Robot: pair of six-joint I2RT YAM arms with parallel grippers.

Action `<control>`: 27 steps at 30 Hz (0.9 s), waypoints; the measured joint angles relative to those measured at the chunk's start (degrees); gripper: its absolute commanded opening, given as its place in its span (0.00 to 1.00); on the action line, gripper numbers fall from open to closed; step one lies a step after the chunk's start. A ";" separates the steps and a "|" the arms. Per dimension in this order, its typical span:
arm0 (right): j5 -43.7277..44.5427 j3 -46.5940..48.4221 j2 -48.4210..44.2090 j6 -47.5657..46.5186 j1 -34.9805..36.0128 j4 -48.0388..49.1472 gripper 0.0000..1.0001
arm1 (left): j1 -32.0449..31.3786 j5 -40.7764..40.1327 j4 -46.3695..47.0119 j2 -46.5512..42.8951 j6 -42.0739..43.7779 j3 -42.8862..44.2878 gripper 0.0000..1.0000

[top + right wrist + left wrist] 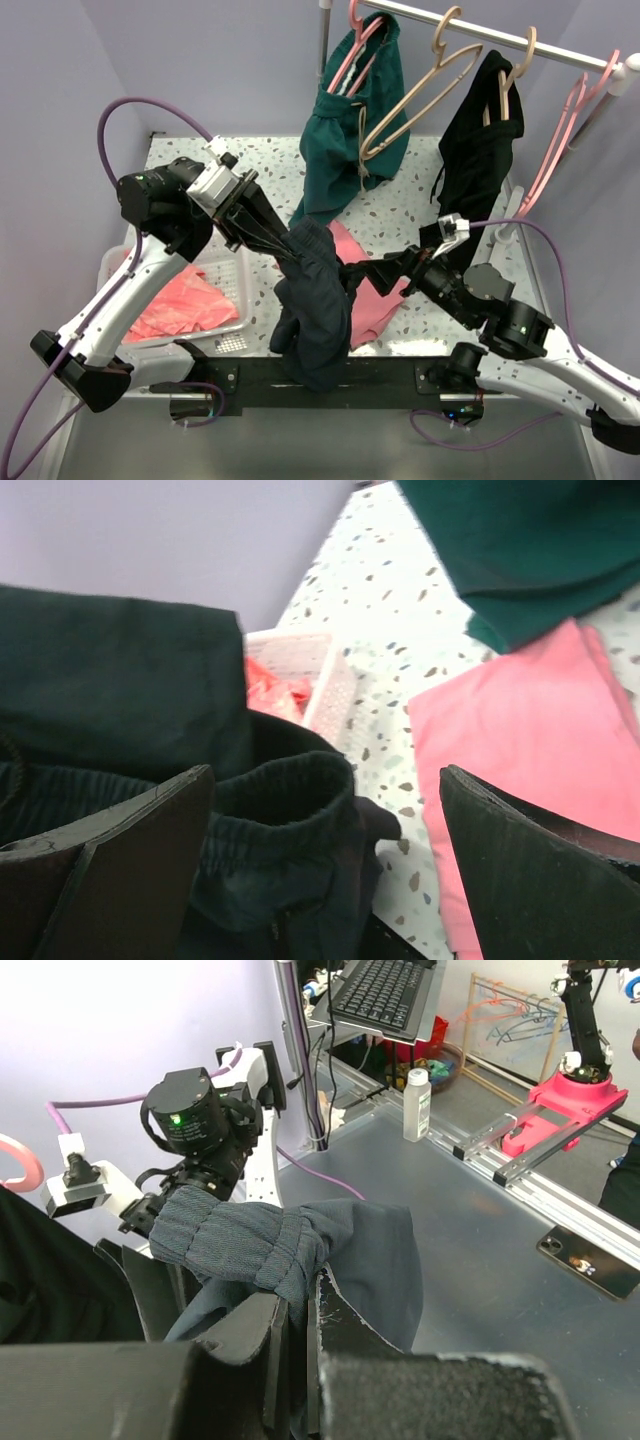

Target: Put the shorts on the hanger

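Note:
The dark navy shorts [312, 310] hang bunched above the table's front edge, held up by my left gripper [283, 243], which is shut on the fabric near the waistband. In the left wrist view the fingers [300, 1305] pinch the shorts [260, 1240]. My right gripper [356, 274] is open just right of the shorts. In the right wrist view the gathered waistband [285, 780] lies between its spread jaws, close to the left finger [140, 850]. The beige hanger [420, 95] hangs empty on the rail at the back.
A teal garment [345, 130] on a pink hanger and a black garment [480, 150] hang on the rail [520, 40] either side of the beige hanger. A pink cloth [375, 295] lies on the table. A white basket [225, 285] holding coral cloth stands at the left.

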 measured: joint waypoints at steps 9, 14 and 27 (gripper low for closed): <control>2.64 4.07 6.43 4.07 -1.03 -8.52 0.81 | -0.96 0.02 -0.11 0.07 0.42 0.00 0.00; -4.85 9.55 11.06 5.70 -7.10 -12.41 0.73 | -1.14 0.02 -0.11 0.52 0.46 0.00 0.00; -24.00 10.25 11.80 9.60 -10.99 -20.92 0.65 | -1.16 0.02 -0.33 2.69 0.66 -0.02 0.00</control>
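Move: The left hand already holds the dark shorts by the waistband; their hanging middle is about 3 cm back from this hand, 4 cm to its right and 13 cm below. From the open right hand that middle is some 7 cm back, 8 cm left and 2 cm below, the waistband's open edge reaching nearly between the fingers. The pink cloth lies about 8 cm ahead, 5 cm left and 28 cm below the right hand; the basket is roughly 40 cm left, 6 cm ahead and equally low. The right hand works around the open waistband edge of the hanging shorts: it first dips and reaches about 2 cm forward, then draws back some 4 cm while sinking further, to end about 5 cm lower, as the wrist tips its fingers down some 25 degrees and swings a little counter-clockwise. Its fingers narrow by about a third around that edge but stay well open, while the left hand keeps its pinch on the shorts and eases only about a centimetre forward, right and down. ##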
